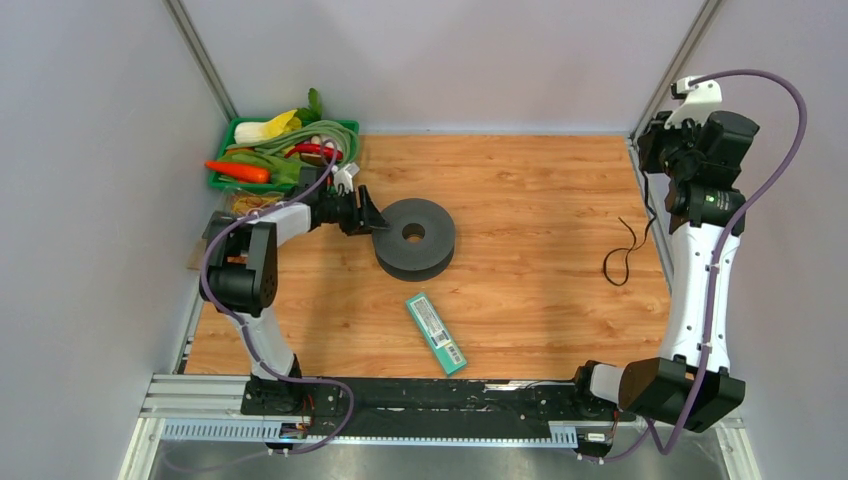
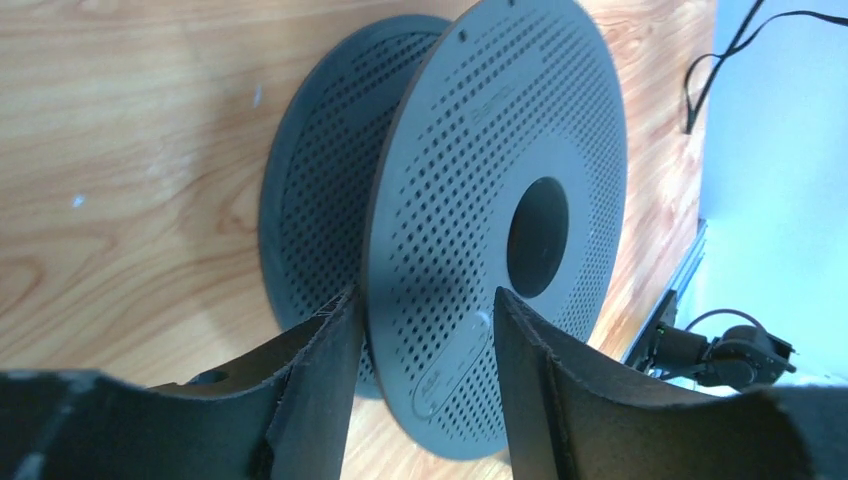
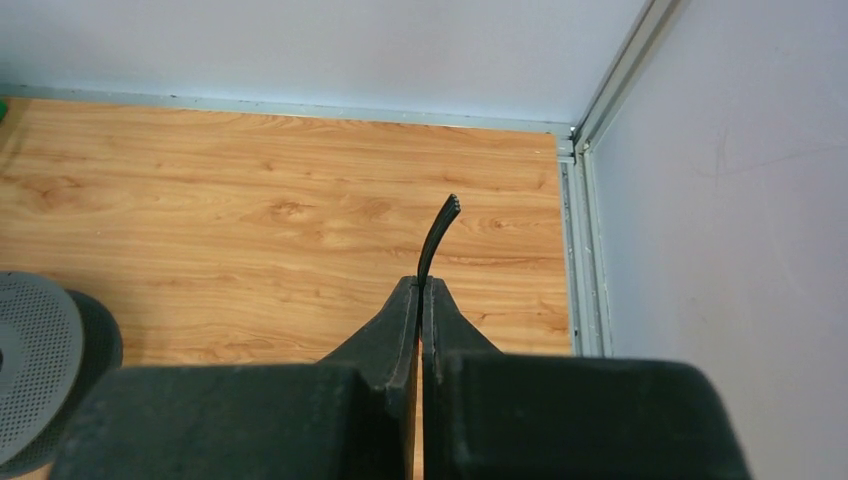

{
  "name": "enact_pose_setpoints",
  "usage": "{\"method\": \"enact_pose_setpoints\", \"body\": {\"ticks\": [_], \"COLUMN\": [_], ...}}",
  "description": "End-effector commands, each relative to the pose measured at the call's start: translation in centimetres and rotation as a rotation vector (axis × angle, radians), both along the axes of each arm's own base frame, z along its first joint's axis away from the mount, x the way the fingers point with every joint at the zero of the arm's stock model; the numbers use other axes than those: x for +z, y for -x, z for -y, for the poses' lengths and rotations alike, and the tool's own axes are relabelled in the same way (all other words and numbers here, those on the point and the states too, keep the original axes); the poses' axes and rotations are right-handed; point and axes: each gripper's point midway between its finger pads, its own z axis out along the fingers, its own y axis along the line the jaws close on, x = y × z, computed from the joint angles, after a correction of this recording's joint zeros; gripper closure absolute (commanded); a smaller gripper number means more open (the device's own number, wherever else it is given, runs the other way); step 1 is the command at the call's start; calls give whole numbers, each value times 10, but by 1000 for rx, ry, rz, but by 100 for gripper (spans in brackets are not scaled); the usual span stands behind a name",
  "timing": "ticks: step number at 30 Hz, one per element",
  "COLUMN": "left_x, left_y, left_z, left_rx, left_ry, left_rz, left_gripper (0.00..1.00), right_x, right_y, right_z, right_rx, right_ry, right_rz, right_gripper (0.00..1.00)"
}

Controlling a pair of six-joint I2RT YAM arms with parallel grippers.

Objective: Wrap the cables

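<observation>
A dark grey perforated spool (image 1: pixel 435 248) lies flat on the wooden table left of centre. My left gripper (image 1: pixel 372 222) is at its left edge, open, its two fingers straddling the upper flange (image 2: pixel 470 180). One fingertip (image 2: pixel 335 320) sits at the gap between the flanges and the other lies over the flange face. My right gripper (image 3: pixel 421 283), raised at the far right corner, is shut on a thin black cable (image 3: pixel 437 235) whose end sticks out past the tips. The rest of the cable (image 1: pixel 628 250) hangs down and loops on the table by the right wall.
A green basket (image 1: pixel 350 126) of toy vegetables stands at the far left, with a tangle of yellowish wires (image 1: pixel 250 203) just in front of it. A teal box (image 1: pixel 437 333) lies near the spool towards the front. Walls close in on three sides.
</observation>
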Motion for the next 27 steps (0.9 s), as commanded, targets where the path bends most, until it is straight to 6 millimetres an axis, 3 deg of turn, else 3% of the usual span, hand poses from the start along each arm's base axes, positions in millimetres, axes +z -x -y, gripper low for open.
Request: {"method": "enact_pose_setpoints", "body": {"ticks": [1,4,7,9,12,16,20,27], "left_x": [20,21,42,64,105,144,145,129], "left_y": [-10,-11,-19,-22,-16,22,63,102], "left_z": [29,37,41,45,58,90,114,128], "left_rx": [-89,-129,-141,-168,-262,-524,-774,-1026], "left_ry": [126,123,144,153,140,28,-103,-252], "left_rz": [98,123,186,257,399,621,788,987], "left_gripper": [45,59,86,99,100,100,100,100], "right_x": [3,-3,-7,-9,-11,-13,-16,-29], "right_y": [4,4,5,6,9,14,19,38], "right_z": [-15,-23,-30,-34,-44,-59,-70,-96], "right_rx": [68,106,144,171,234,333,401,558], "right_ry": [-26,-59,-73,-76,-81,-95,-116,-164], "right_rz": [14,-6,-16,-22,-32,-57,-84,-166], "right_gripper": [100,100,100,100,100,100,100,100]}}
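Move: The spool's middle is about 8 cm to the right of the open left hand, level with it fore-and-aft and some 3 cm lower; its near flange edge is already between the fingers. The teal box lies roughly 21 cm back and 13 cm right of that hand, the vegetable crate about 20 cm ahead and 25 cm left. From the right hand, holding the cable high, the spool is some 46 cm left, about level fore-and-aft and 33 cm below. Rightward about 3 cm with the left hand, its fingers closing to pinch the spool's upper flange by the left edge. Then it lifts some 13 cm while carrying on right and swinging back towards the base, the wrist tipping up and turning clockwise to roll the spool over. The right hand keeps its pinch on the cable and eases left and down towards the spool, turning counter-clockwise. ##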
